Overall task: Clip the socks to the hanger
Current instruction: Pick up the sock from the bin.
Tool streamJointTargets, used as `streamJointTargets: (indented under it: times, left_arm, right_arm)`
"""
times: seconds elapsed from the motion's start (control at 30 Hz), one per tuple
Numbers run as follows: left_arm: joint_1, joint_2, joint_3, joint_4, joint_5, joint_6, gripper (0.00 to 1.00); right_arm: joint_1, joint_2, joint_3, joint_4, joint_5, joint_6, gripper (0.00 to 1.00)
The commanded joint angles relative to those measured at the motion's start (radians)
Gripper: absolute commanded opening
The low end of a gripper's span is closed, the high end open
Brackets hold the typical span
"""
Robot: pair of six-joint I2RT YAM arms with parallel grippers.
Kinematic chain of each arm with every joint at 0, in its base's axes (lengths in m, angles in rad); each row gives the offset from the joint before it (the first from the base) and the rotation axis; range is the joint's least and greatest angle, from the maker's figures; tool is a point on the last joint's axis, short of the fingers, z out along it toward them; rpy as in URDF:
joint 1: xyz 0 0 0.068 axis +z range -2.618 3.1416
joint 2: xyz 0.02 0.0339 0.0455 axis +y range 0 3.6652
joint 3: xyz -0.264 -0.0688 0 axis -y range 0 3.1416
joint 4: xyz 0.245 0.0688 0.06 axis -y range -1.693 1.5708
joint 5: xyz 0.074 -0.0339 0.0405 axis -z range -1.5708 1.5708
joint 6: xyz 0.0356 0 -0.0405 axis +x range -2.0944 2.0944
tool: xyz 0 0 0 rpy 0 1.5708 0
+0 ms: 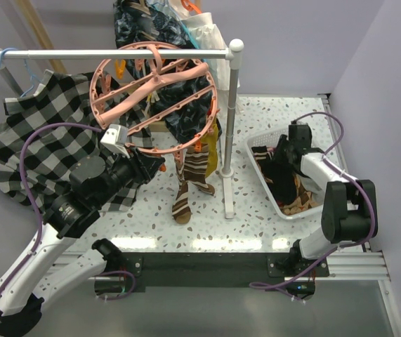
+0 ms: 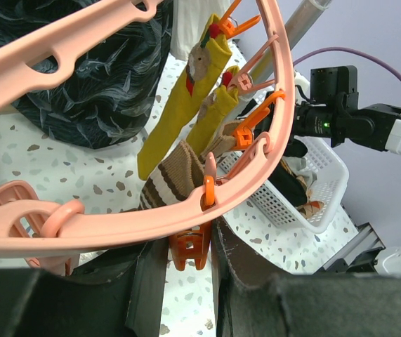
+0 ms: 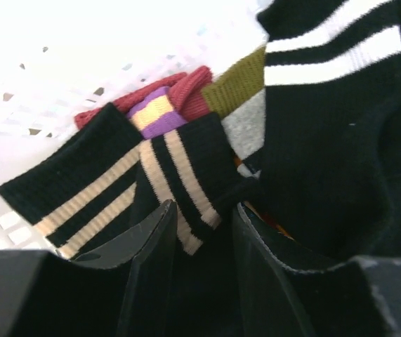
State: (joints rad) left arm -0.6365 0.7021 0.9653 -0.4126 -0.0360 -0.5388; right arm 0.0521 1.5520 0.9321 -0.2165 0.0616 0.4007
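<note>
The salmon-pink ring hanger (image 1: 125, 102) hangs tilted from the white rail. In the left wrist view its rim (image 2: 116, 221) crosses in front of my fingers. Two mustard yellow socks (image 2: 175, 112) and a brown cream-striped sock (image 2: 172, 179) hang clipped from it; the striped one also shows from above (image 1: 189, 179). My left gripper (image 2: 189, 270) sits at the ring's lower edge, fingers pressed on both sides of an orange clip (image 2: 189, 249). My right gripper (image 3: 200, 232) is down in the basket, jaws apart around the cuff of a black sock with cream stripes (image 3: 179, 175).
A white basket (image 1: 256, 151) at the right holds more socks, black, maroon and olive. A checkered shirt (image 1: 38, 133) hangs on the rail (image 1: 116, 53) at the left. The rail's post (image 1: 229, 140) stands between the hanger and the basket. A dark patterned garment (image 1: 151, 28) hangs behind.
</note>
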Motion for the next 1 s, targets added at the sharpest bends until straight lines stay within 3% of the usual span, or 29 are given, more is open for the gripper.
streamJointTargets:
  times: [0.0, 0.1, 0.2, 0.47, 0.77, 0.87, 0.97]
  left_arm:
    - [0.0, -0.003, 0.039, 0.043, 0.01, -0.006, 0.0]
    - [0.0, 0.0, 0.044, 0.041, 0.012, -0.004, 0.0]
    - [0.0, 0.0, 0.05, 0.041, 0.013, -0.004, 0.0]
    - [0.001, 0.007, 0.064, 0.032, 0.004, -0.001, 0.0]
    - [0.0, 0.022, 0.087, 0.023, -0.005, -0.006, 0.0]
    - [0.0, 0.027, 0.09, 0.014, -0.008, -0.009, 0.0]
    - [0.001, 0.028, 0.092, 0.009, -0.021, -0.018, 0.0]
  right_arm:
    - [-0.02, -0.006, -0.002, 0.032, 0.008, 0.027, 0.35]
    - [-0.02, -0.012, -0.006, 0.072, -0.049, 0.018, 0.12]
    - [-0.02, -0.055, 0.0, 0.086, -0.086, 0.004, 0.0]
    - [-0.018, -0.295, 0.092, 0.069, -0.155, -0.054, 0.0]
    - [-0.014, -0.513, 0.209, 0.097, -0.354, -0.135, 0.0]
    - [0.041, -0.57, 0.243, 0.085, -0.431, -0.186, 0.0]
    - [0.193, -0.61, 0.246, 0.052, -0.407, -0.266, 0.0]
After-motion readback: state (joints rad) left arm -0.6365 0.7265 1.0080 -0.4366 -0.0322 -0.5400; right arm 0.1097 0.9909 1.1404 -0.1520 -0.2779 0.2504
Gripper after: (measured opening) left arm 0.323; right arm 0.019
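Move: The black striped sock's cuff lies between and just beneath the right fingertips, about 1 cm ahead and 1 cm down. Some 7 cm to its left lies a second striped cuff; a third, on the right-hand sock, is about 7 cm right and 7 cm ahead of the hand. The red-purple sock roll is roughly 6 cm ahead, 2 cm left. From the left gripper the sock lies around 17 cm ahead, 36 cm right, 27 cm below. Shut the right gripper on the black sock's cuff almost in place, pinching it between the fingertips, then pull it straight up out of the bin, quickening, by about 31 cm. Swing the fingers up from their downward slant to nearly level, some 50 degrees, and towards the end draw back and to the left, turning counter-clockwise towards the hanger. ##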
